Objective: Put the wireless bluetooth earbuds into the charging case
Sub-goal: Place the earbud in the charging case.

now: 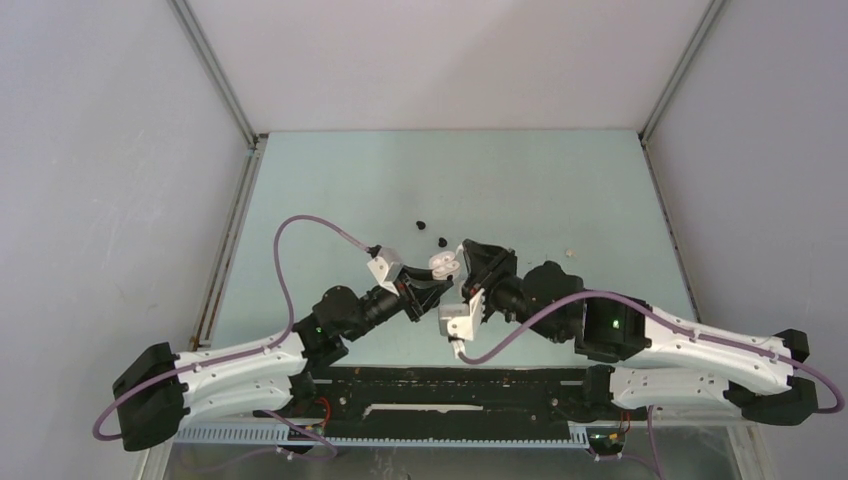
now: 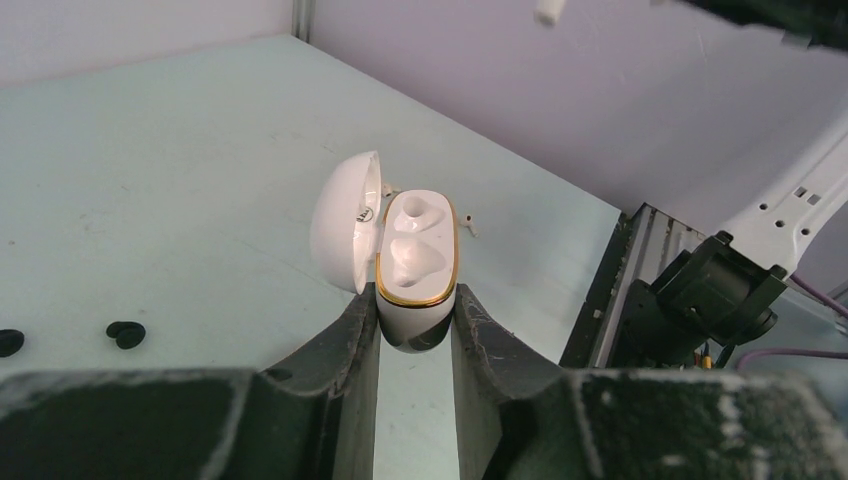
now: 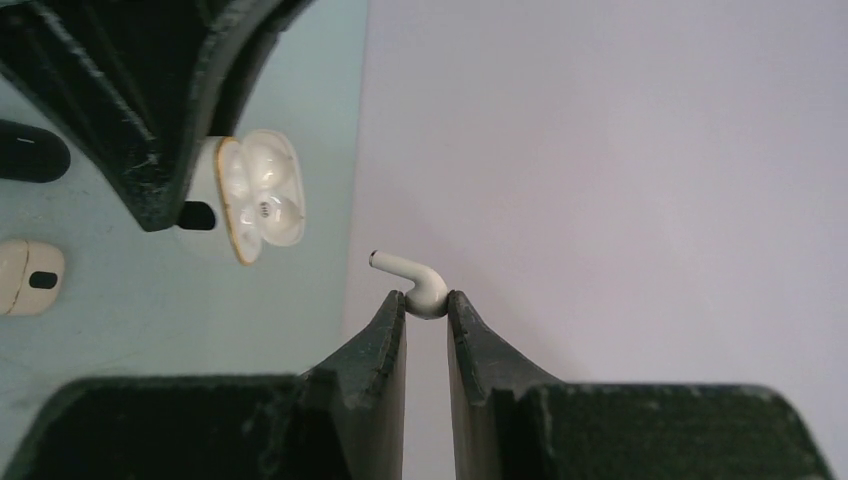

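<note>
A white charging case point(image 2: 417, 250) with a gold rim and its lid swung open to the left sits between the fingers of my left gripper point(image 2: 416, 320), which is shut on its lower body. The case point(image 1: 443, 266) is held above the table at mid-field. My right gripper point(image 3: 427, 300) is shut on the head of a white stemmed earbud point(image 3: 418, 283), its stem pointing left toward the case point(image 3: 262, 195). The two grippers are close together and apart. Two black earbuds point(image 2: 125, 333) lie on the table to the left.
A cream case point(image 3: 28, 278) and a black oval case point(image 3: 30, 150) lie on the table below the grippers. A small pale bud point(image 1: 570, 253) lies to the right. Grey walls enclose the table on three sides.
</note>
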Motion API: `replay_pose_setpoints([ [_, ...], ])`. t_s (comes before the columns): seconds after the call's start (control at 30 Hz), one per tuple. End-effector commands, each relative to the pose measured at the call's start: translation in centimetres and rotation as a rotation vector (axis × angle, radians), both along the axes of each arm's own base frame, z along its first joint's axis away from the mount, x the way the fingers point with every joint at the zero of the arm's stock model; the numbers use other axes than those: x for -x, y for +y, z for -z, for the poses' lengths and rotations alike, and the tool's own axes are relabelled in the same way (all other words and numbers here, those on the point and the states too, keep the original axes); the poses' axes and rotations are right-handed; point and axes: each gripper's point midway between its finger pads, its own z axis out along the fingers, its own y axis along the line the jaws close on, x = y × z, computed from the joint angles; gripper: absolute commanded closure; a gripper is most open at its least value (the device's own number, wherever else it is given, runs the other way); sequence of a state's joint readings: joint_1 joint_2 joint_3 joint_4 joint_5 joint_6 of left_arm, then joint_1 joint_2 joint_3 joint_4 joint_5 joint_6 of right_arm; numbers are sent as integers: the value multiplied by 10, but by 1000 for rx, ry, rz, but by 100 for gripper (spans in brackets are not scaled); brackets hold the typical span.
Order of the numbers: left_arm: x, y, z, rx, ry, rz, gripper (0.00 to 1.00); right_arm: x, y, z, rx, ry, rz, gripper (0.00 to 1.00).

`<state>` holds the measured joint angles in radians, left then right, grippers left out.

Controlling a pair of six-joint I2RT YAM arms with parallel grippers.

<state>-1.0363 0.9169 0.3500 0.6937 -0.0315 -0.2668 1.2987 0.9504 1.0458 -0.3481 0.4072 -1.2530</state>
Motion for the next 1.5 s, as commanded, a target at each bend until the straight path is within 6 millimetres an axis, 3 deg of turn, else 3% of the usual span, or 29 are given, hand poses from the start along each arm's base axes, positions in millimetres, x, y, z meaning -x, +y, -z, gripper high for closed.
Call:
replay_pose_setpoints([
  [0.0, -2, 6, -30, 63, -82, -31, 100, 13, 10, -19, -39, -181, -99, 100],
  [0.17, 4, 8, -25, 43, -132, -24, 100, 24, 20, -3, -32, -254, -161, 100],
  [0.47, 10, 6, -6, -80, -238, -35, 100, 29, 27, 8, -25, -301, -184, 100],
  [0.77, 16, 3, -7, -83, -264, -16, 100, 33, 27, 30, 45, -312, -205, 100],
  [1.47, 21, 3, -12, -73, -281, -3, 100, 40, 26, 54, 108, -287, -236, 100],
])
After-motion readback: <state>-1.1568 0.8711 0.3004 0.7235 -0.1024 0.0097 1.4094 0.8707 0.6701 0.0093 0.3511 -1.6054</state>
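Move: Below the right hand, which holds an earbud, the open charging case in the left fingers sits about 9 cm down, some 4 cm to its left and 1 cm back. On the table roughly 33 cm below the right hand are a pink case, about 4 cm ahead and 1 cm left, and a black case, also 4 cm ahead but 9 cm left. From the left hand, the earbud is about 10 cm up, 5 cm right and 1 cm ahead. Lowering the earbud some 6 cm towards the open wells of the charging case, the right hand also comes back and left, 3 to 4 cm each, as its fingers level and swing left, about 20 degrees in all; its grip stays shut. The left hand keeps hold of the case, rises briefly and sinks again, draws back 2 cm and tips the case top back about 15 degrees. ##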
